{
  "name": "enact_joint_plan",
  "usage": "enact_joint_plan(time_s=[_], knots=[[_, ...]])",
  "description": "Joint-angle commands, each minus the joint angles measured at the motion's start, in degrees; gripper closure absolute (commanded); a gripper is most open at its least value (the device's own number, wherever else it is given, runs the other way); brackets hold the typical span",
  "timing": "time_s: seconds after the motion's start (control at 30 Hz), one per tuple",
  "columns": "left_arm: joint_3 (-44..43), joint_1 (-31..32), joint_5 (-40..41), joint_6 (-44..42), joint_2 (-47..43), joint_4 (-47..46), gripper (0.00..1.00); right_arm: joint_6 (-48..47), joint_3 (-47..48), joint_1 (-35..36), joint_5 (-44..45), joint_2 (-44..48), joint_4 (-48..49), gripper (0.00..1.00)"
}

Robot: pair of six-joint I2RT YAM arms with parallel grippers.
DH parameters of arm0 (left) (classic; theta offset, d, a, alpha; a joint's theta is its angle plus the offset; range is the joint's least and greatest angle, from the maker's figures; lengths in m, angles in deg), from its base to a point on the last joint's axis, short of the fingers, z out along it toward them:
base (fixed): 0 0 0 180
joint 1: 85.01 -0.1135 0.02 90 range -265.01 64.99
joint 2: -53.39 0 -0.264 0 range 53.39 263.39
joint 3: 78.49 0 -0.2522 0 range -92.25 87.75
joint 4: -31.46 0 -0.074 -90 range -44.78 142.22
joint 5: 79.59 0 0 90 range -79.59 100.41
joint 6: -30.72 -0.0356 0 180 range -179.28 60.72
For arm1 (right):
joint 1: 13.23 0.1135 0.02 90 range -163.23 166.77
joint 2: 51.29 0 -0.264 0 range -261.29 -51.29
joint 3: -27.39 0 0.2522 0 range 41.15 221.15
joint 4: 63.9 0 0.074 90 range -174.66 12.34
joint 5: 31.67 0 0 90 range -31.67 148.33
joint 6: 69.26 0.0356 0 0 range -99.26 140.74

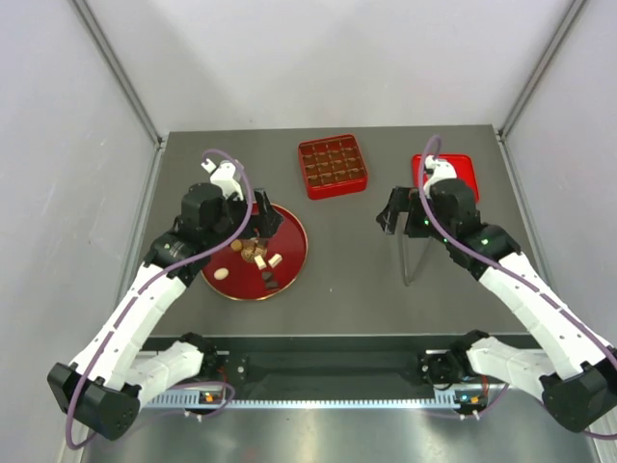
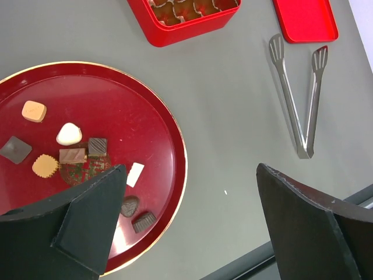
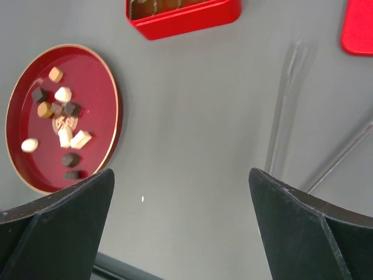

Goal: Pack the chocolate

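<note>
The chocolate (image 1: 258,255) lies as several small white, tan and dark pieces on a round red plate (image 1: 292,236). In the left wrist view a white piece (image 2: 69,134) and a tan piece (image 2: 34,111) sit among darker ones on the plate (image 2: 169,125). My left gripper (image 1: 254,224) hangs open over the plate's far part, holding nothing (image 2: 191,175). A red box (image 1: 333,166) with a grid of cells stands at the back centre. My right gripper (image 1: 406,222) is open above bare table (image 3: 180,175), with the chocolate (image 3: 63,94) far to its left.
Metal tongs (image 1: 412,253) lie on the table under the right gripper, sharp in the left wrist view (image 2: 298,96). A flat red lid (image 1: 461,170) rests at the back right, partly hidden by the right arm. The box (image 2: 186,20) stands beyond the plate.
</note>
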Motion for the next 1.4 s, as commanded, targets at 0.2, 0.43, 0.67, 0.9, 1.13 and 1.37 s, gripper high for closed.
enact_joint_plan(time_s=[0.2, 0.43, 0.67, 0.9, 1.13, 1.37], knots=[[0.1, 0.2, 0.5, 0.9, -0.5, -1.5, 0.03, -0.7, 3.3, -0.3, 12.1, -0.9, -3.2, 0.00], [1.7, 0.2, 0.6, 0.9, -1.4, -1.0, 0.04, -2.8, 3.2, -3.5, 15.1, -10.8, -1.5, 0.00], [3.3, 0.2, 1.0, 0.0, -3.5, -0.9, 0.04, -3.7, 1.6, -6.1, 12.3, -21.0, 4.5, 0.16], [4.8, 0.2, 1.6, -0.6, -4.4, -0.4, 0.03, -3.9, -0.4, -6.4, 11.4, -29.1, 8.0, 0.37], [5.3, 0.2, 2.5, -0.6, -5.2, -0.7, 0.03, -5.2, -2.4, -5.9, 12.3, -33.7, 9.5, 0.44], [6.3, 0.2, 2.9, -0.4, -6.5, -1.4, 0.02, -6.6, -4.7, -1.9, 10.6, -34.9, 13.1, 0.63]])
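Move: The metal tongs lie ahead, right of and below the right hand: their middle is about 6 cm forward, 7 cm right and 22 cm down. The red box stands some 29 cm ahead and 13 cm left of that hand, and the red lid about 25 cm ahead and 19 cm right. From the left hand, the tongs are roughly 34 cm right, 6 cm forward and 24 cm below. Drop the right gripper about 20 cm onto the tongs, swinging some 6 cm forward and right early on, then sinking with a slight draw back. Tip the fingers down and roll the hand's left side lower as you go, narrowing the wide-open jaws to under half around the left prong. Ease the empty left hand down, back and left by about 3 cm. ##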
